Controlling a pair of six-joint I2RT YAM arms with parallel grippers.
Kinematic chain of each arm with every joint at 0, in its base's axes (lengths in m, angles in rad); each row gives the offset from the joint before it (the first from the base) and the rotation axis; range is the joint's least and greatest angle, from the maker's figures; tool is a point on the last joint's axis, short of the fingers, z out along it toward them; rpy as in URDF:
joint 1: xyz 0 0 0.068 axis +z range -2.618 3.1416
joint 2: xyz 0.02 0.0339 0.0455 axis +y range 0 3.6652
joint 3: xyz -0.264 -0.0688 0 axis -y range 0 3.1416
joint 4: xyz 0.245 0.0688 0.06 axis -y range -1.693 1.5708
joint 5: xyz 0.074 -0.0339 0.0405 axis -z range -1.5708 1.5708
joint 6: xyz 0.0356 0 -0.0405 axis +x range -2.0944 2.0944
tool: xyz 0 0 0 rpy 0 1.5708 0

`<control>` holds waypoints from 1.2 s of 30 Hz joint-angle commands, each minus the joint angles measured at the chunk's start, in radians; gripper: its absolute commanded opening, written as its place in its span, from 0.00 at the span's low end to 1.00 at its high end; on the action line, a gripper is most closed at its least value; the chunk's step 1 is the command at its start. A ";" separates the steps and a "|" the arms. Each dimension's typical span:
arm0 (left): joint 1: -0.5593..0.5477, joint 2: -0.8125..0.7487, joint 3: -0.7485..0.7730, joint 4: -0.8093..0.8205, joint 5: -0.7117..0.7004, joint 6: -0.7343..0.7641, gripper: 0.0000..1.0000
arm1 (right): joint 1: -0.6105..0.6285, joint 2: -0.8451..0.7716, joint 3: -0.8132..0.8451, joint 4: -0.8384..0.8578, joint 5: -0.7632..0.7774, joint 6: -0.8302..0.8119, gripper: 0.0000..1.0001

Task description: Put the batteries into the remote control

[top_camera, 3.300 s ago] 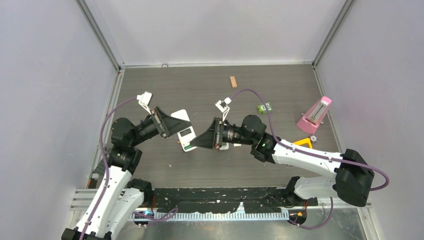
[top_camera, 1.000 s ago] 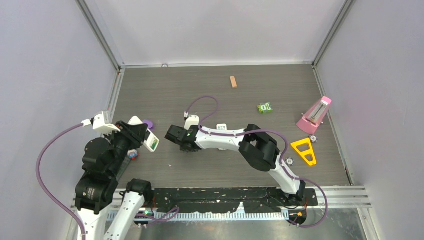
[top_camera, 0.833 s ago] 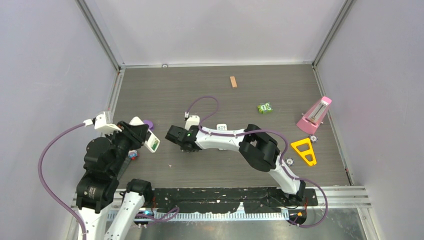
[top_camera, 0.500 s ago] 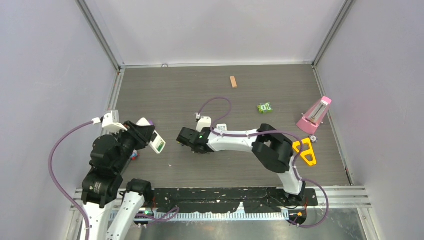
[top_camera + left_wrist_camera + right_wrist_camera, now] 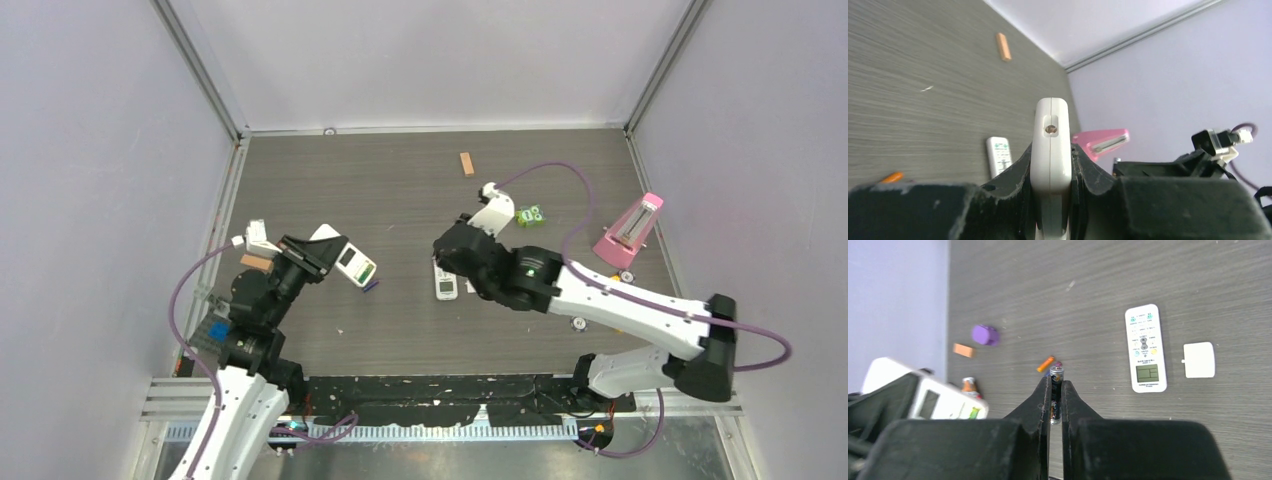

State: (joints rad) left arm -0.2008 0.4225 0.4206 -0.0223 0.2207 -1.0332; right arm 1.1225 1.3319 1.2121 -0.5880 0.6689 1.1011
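Observation:
My left gripper (image 5: 1050,150) is shut on the remote control (image 5: 1050,120), clamping its two flat faces, and I see it end-on. From above, the remote control (image 5: 345,262) is held off the table at centre left, display up, by the left gripper (image 5: 315,255). My right gripper (image 5: 1055,382) is shut on the dark battery (image 5: 1056,390), which stands lengthwise between the fingers with its metal cap poking past the tips. The right gripper (image 5: 447,250) hovers at mid-table, right of the remote. The orange battery (image 5: 1045,363) lies loose on the table.
A smaller white remote (image 5: 1145,347) lies flat beside a white battery cover (image 5: 1199,360). A purple piece (image 5: 985,334) and an orange block (image 5: 963,350) sit at the left. A wooden block (image 5: 466,164), a green toy (image 5: 530,214) and a pink object (image 5: 630,228) stand further back and right.
The right gripper shut on the dark battery at centre left and carried it up and right to mid-table. The left arm swung the remote right, toward the centre.

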 commanded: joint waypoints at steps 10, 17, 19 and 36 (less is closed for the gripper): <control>-0.137 0.107 -0.219 0.756 -0.242 -0.481 0.00 | 0.001 -0.125 -0.071 0.323 0.005 -0.174 0.05; -0.137 0.197 -0.258 0.896 -0.239 -0.563 0.00 | 0.025 -0.086 -0.060 0.494 0.008 -0.264 0.05; -0.137 0.218 -0.265 0.934 -0.242 -0.591 0.00 | 0.042 -0.074 -0.057 0.545 0.015 -0.304 0.05; -0.138 0.236 -0.322 1.068 -0.274 -0.704 0.00 | 0.151 0.067 -0.054 0.913 0.081 -0.631 0.05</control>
State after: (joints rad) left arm -0.3340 0.6777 0.1028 0.9340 -0.0311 -1.7004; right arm 1.2625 1.3899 1.1301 0.1703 0.7116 0.5587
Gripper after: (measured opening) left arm 0.231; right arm 0.114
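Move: The remote control in the left hand lies about 17 cm to the right hand's left, 1 cm nearer the base and roughly level with it; from the left hand, the battery in the right fingers is some 18 cm to the right, 1 cm ahead and 3 cm lower. Some 22 cm below the right hand, two loose batteries lie 14 cm left and 3 cm ahead, and the white AC remote lies 5 cm ahead and 1 cm right. Still gripping the upright battery, the right hand first climbs about 5 cm, then swings left about 9 cm towards the remote's open compartment end, still rising a little, while its fingers tilt up some 25 degrees towards level and turn counter-clockwise. The left hand keeps its pinch on the remote and rolls it about 45 degrees, left side down and right side up, easing up some 3 cm and slightly forward to meet the battery. ##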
